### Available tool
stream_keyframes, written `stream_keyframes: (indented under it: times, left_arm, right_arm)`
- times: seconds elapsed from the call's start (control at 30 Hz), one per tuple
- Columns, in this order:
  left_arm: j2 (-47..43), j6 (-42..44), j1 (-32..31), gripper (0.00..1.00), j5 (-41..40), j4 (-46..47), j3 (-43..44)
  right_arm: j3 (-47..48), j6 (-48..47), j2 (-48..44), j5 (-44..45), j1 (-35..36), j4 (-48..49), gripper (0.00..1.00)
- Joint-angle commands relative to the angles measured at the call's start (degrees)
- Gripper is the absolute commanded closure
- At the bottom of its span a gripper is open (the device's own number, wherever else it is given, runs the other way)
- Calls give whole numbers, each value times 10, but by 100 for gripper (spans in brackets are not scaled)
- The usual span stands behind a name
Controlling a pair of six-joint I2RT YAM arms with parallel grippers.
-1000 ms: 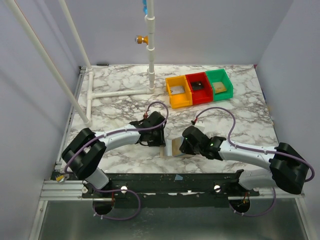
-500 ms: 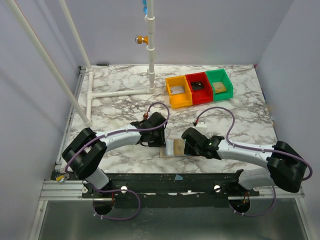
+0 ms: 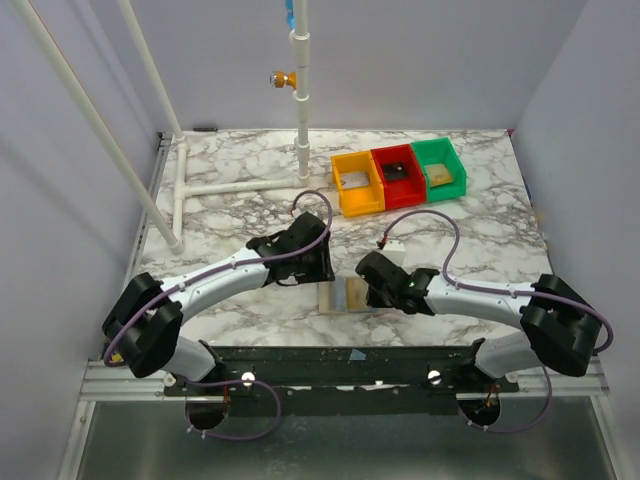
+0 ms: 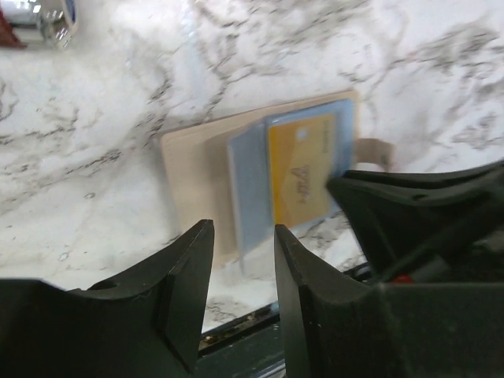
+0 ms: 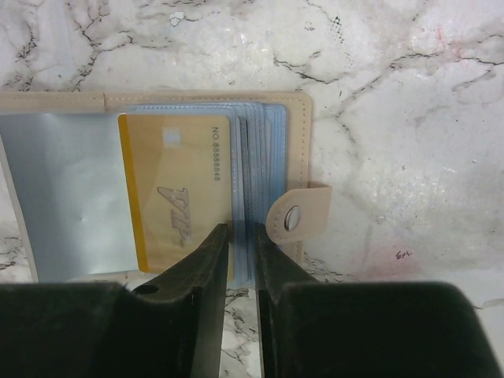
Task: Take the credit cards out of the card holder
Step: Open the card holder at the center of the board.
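The card holder (image 3: 335, 297) lies open near the table's front edge, a beige cover (image 5: 299, 118) with blue plastic sleeves. A gold credit card (image 5: 177, 197) marked VIP sits in the top sleeve and also shows as the gold credit card (image 4: 299, 169) in the left wrist view. My right gripper (image 5: 242, 228) is closed to a narrow gap on the stacked sleeve edges beside the snap tab (image 5: 295, 216); from above, the right gripper (image 3: 372, 290) is at the holder's right end. My left gripper (image 4: 242, 228) stands open just behind the card holder (image 4: 197, 173), gripping nothing.
Yellow (image 3: 358, 185), red (image 3: 397, 176) and green (image 3: 438, 168) bins stand in a row at the back right. A white pipe frame (image 3: 240, 187) lies at the back left. The table's front rail (image 3: 340, 355) runs just below the holder.
The left arm has risen higher near the holder's left end. The right gripper has stayed at the holder, and its jaws have narrowed.
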Motion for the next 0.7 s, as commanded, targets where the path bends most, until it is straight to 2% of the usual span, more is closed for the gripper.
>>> stream_keyframes:
  times: [0.0, 0.23, 0.37, 0.67]
  left_arm:
    - [-26, 5, -5, 61, 44, 0, 41]
    - [32, -30, -5, 61, 125, 76, 49]
    - [76, -25, -4, 60, 125, 97, 46]
    - [113, -26, -2, 60, 132, 152, 6]
  right_arm:
    - [-10, -1, 9, -4, -1, 9, 80]
    - [-33, 25, -17, -11, -1, 17, 82]
    - [-50, 35, -23, -26, -1, 33, 83]
    - [-53, 36, -13, -32, -3, 40, 84]
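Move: The card holder lies open. Its gold card is some 8 cm to the right of the left hand, about 1 cm farther out and 5 cm below. The upright blue leaf is about 4 cm right of that hand and the tan cover about 1 cm left, both 1 cm farther out. The right hand's tips are at the stacked leaf edges, whose middle is about 2 cm ahead; the card is 3 cm left and 2 cm ahead, the clasp strap 3 cm right. The left hand swings about 5.5 cm to the right in an arch, first rising some 4 cm and then sinking to a little below its starting height, passing over the upright blue leaf towards the gold card, its wrist tilting about 10 degrees and its fingers staying partly open and clear of the card. Meanwhile the right hand stays at the stacked leaf edges beside the card, rolling about 5 degrees as its already narrow fingers close slightly further on them. ##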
